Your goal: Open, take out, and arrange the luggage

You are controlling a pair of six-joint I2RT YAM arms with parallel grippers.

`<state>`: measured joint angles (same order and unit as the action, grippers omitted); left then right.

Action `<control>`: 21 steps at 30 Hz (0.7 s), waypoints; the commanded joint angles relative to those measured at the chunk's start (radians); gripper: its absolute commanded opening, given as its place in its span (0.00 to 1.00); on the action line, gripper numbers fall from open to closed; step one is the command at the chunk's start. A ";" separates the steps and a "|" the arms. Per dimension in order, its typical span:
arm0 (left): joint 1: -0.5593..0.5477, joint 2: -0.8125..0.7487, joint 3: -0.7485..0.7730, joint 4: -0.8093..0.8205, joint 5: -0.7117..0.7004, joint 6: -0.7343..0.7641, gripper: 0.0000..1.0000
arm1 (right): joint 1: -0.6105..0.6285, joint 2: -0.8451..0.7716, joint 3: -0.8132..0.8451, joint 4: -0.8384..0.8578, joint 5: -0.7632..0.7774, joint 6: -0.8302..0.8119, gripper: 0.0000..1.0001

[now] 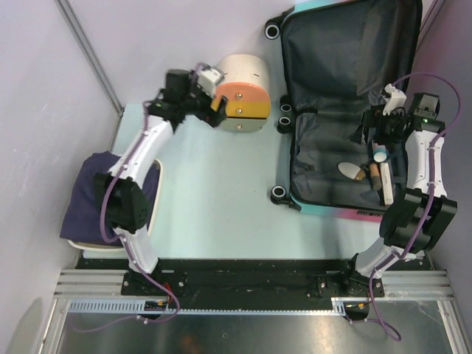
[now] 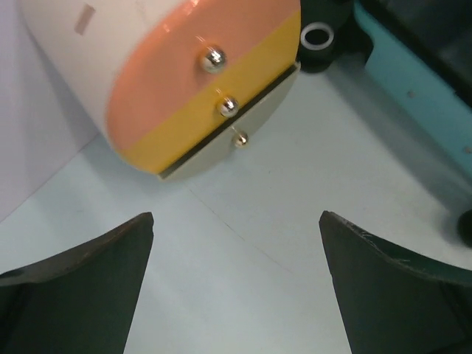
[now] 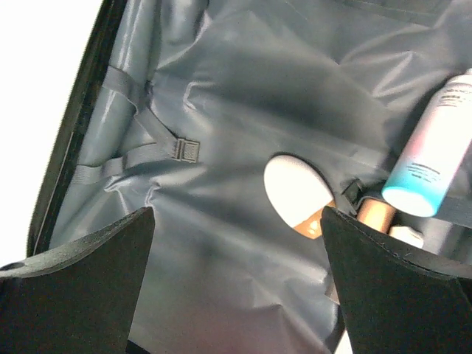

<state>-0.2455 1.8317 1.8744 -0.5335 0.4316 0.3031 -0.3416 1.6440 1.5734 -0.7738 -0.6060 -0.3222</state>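
Observation:
The luggage (image 1: 313, 199) lies open at the right of the table, lid raised at the back, dark grey lining (image 3: 221, 96) showing. Inside are a white oval item (image 1: 349, 169), a tan tube (image 1: 372, 175) and a bottle with a blue end (image 3: 431, 155). My right gripper (image 1: 375, 131) is open and empty above the lining (image 1: 324, 147), its fingertips (image 3: 140, 221) near the oval item (image 3: 295, 188). My left gripper (image 1: 215, 105) is open and empty over the table, just in front of the cream cylindrical box with orange-yellow drawers (image 2: 184, 81).
The drawer box (image 1: 243, 92) stands left of the suitcase wheels (image 1: 285, 118). A dark navy cloth (image 1: 92, 195) lies on a white tray at the left edge. A strap buckle (image 3: 182, 150) lies on the lining. The suitcase's teal shell (image 2: 420, 96) lies right of the box.

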 commanded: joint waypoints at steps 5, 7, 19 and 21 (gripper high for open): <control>-0.149 -0.130 -0.299 0.653 -0.542 0.182 1.00 | -0.004 0.022 0.047 -0.016 0.069 -0.074 1.00; -0.153 -0.146 -0.302 0.682 -0.510 0.177 1.00 | -0.005 0.028 0.034 0.016 0.043 -0.077 1.00; -0.144 -0.166 -0.367 0.629 -0.256 -0.367 1.00 | -0.007 -0.013 -0.064 0.122 -0.098 -0.091 1.00; -0.130 -0.105 -0.325 0.630 -0.177 -0.499 1.00 | -0.007 -0.012 -0.072 0.134 -0.103 -0.083 1.00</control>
<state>-0.3958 1.6520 1.4891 0.0895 0.1234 0.1249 -0.3454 1.6745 1.5059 -0.7082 -0.6582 -0.4095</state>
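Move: The right hand hangs open over the suitcase; the white-and-tan oval lies some 19 cm below it, about 3 cm right and 1 cm back. The brown bottle is about 2 cm back and 10 cm right, the pink-and-blue bottle 8 cm ahead and 13 cm right, both similarly low. From the left hand, the oval is roughly 9 cm back, 47 cm right and 26 cm down; the drawer cabinet stands about 16 cm ahead, 9 cm right and 17 cm down. Down and to the right first, by about 5 cm, the empty left hand dips in front of the drawer cabinet, easing forward; then it swings up roughly 10 cm and draws back, its fingers tipping upward. The right hand sinks slowly towards the white-and-tan oval in the suitcase, turning slightly counter-clockwise. Both grippers stay wide open, touching nothing. ##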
